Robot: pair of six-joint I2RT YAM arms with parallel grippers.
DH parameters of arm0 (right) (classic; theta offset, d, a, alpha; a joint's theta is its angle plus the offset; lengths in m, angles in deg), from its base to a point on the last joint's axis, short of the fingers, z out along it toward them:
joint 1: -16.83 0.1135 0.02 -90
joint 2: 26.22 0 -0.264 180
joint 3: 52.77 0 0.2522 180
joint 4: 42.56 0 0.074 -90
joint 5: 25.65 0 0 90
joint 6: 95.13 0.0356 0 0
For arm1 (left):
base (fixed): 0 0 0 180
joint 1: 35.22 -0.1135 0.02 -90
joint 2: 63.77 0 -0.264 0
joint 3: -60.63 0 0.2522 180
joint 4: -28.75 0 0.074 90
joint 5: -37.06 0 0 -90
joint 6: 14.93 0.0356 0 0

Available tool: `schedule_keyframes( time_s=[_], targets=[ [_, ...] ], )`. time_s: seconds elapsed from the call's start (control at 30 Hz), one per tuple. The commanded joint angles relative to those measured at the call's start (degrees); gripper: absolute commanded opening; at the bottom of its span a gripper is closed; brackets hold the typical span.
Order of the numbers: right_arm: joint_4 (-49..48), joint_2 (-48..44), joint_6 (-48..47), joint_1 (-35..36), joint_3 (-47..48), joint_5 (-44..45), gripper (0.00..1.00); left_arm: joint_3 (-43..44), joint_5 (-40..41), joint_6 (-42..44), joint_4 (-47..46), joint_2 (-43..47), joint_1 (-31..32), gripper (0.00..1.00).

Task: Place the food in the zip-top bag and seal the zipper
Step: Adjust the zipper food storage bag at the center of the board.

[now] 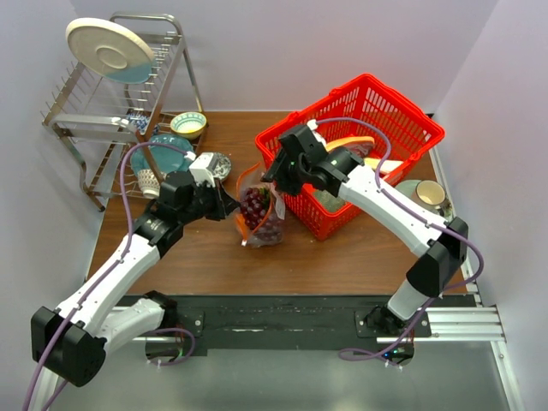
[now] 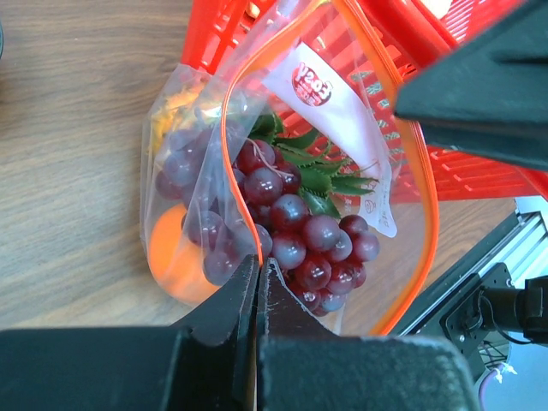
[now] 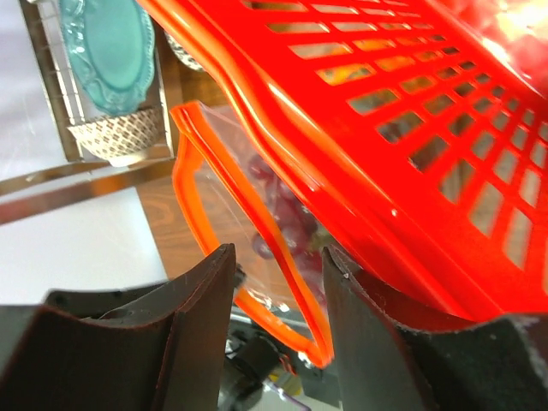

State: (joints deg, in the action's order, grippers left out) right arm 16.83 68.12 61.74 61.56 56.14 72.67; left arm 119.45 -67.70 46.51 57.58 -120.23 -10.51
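Note:
The clear zip-top bag (image 1: 259, 216) lies on the wooden table against the red basket, mouth open. Inside it are the food items: the dark purple grape bunch (image 2: 300, 231) and the yellow-orange pineapple (image 2: 169, 257) with its green crown (image 2: 312, 175). The orange zipper (image 2: 421, 171) loops wide round the mouth. My left gripper (image 2: 257, 267) is shut on the near edge of the bag at the zipper; in the top view this gripper (image 1: 231, 205) is at the bag's left side. My right gripper (image 3: 278, 261) is open, its fingers standing either side of the zipper strip (image 3: 276, 227) without pressing it.
The red mesh basket (image 1: 368, 137) stands to the right of the bag, touching it, with my right arm reaching over it. A metal dish rack (image 1: 120, 103) with a white plate (image 1: 110, 50) is at the back left, with bowls (image 1: 188, 124) and a teal plate (image 1: 167, 147) nearby. A mug (image 1: 432, 195) sits at the right.

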Motion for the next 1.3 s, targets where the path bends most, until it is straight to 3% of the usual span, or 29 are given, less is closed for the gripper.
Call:
schedule_keyframes(
  time_s=[0.0, 0.33, 0.4, 0.43, 0.47, 0.57, 0.93, 1.0, 1.1, 1.13, 1.17, 1.2, 1.27],
  targets=[
    [4.21, -2.76, -1.57, 0.27, -2.16, 2.41, 0.49, 1.17, 0.09, -0.98, -4.0, -0.13, -0.36, 0.0],
    [7.02, -4.17, -0.08, 6.95, -4.97, 5.65, 0.49, 1.44, 0.0, -0.8, -3.38, 0.22, -0.36, 0.0],
    [6.84, -3.91, 0.36, 7.47, -5.5, 5.83, 0.44, 1.44, 0.0, -0.8, -3.47, 0.39, -0.36, 0.0],
    [7.02, -3.56, 0.36, 7.65, -5.42, 5.92, 0.38, 1.44, 0.0, -0.8, -3.38, 0.39, -0.36, 0.0],
    [7.46, -3.29, 0.37, 7.74, -5.07, 5.92, 0.23, 1.44, 0.0, -0.71, -3.21, 0.39, -0.36, 0.0],
    [8.33, -2.15, 0.1, 7.83, -3.76, 5.49, 0.01, 1.61, -0.26, -0.62, -3.12, 0.57, -0.36, 0.0],
    [8.43, -0.57, -0.6, 7.57, 4.24, 7.06, 0.0, 10.31, -2.9, 2.54, -1.62, -2.15, -0.36, 0.0],
    [7.9, -0.3, -0.78, 7.22, 5.21, 6.98, 0.0, 11.37, -4.47, 3.33, -2.67, -2.33, -0.36, 0.08],
    [5.97, -0.3, -0.08, 6.16, 5.39, 6.54, 0.0, 11.37, -5.88, 4.56, -3.47, -1.54, -0.36, 0.52],
    [4.75, -0.56, 0.27, 5.81, 4.87, 6.19, 0.0, 11.28, -6.06, 4.82, -3.38, -1.11, -0.36, 0.74],
    [4.21, -0.57, 0.97, 5.02, 4.52, 5.92, 0.0, 10.58, -6.33, 5.61, -3.38, 0.03, -0.36, 0.82],
    [3.42, -0.65, 1.24, 4.67, 4.17, 5.57, 0.0, 10.14, -6.85, 6.05, -3.55, 0.74, -0.36, 1.0],
    [1.75, -0.65, 2.21, 3.7, 3.11, 4.17, 0.0, 8.22, -7.03, 7.28, -3.73, 3.71, -0.36, 1.0]
  ],
)
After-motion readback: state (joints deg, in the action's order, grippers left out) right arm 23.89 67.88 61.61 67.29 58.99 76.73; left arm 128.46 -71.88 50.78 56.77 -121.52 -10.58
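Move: The right hand, half open, goes for the right-hand stretch of the zip-top bag's orange rim, about 7 cm back from it, level sideways and 4 cm lower. The grapes in the bag sit some 7 cm back, 3 cm left and 12 cm below; the red basket's middle is 6 cm ahead, 20 cm right and 13 cm below. The left hand, still pinching the rim's left edge, has that stretch about 8 cm to its right, level otherwise. Right hand sinks back about 7 cm, pinches the rim, lifts forward; left lets go, rises some 7 cm. ##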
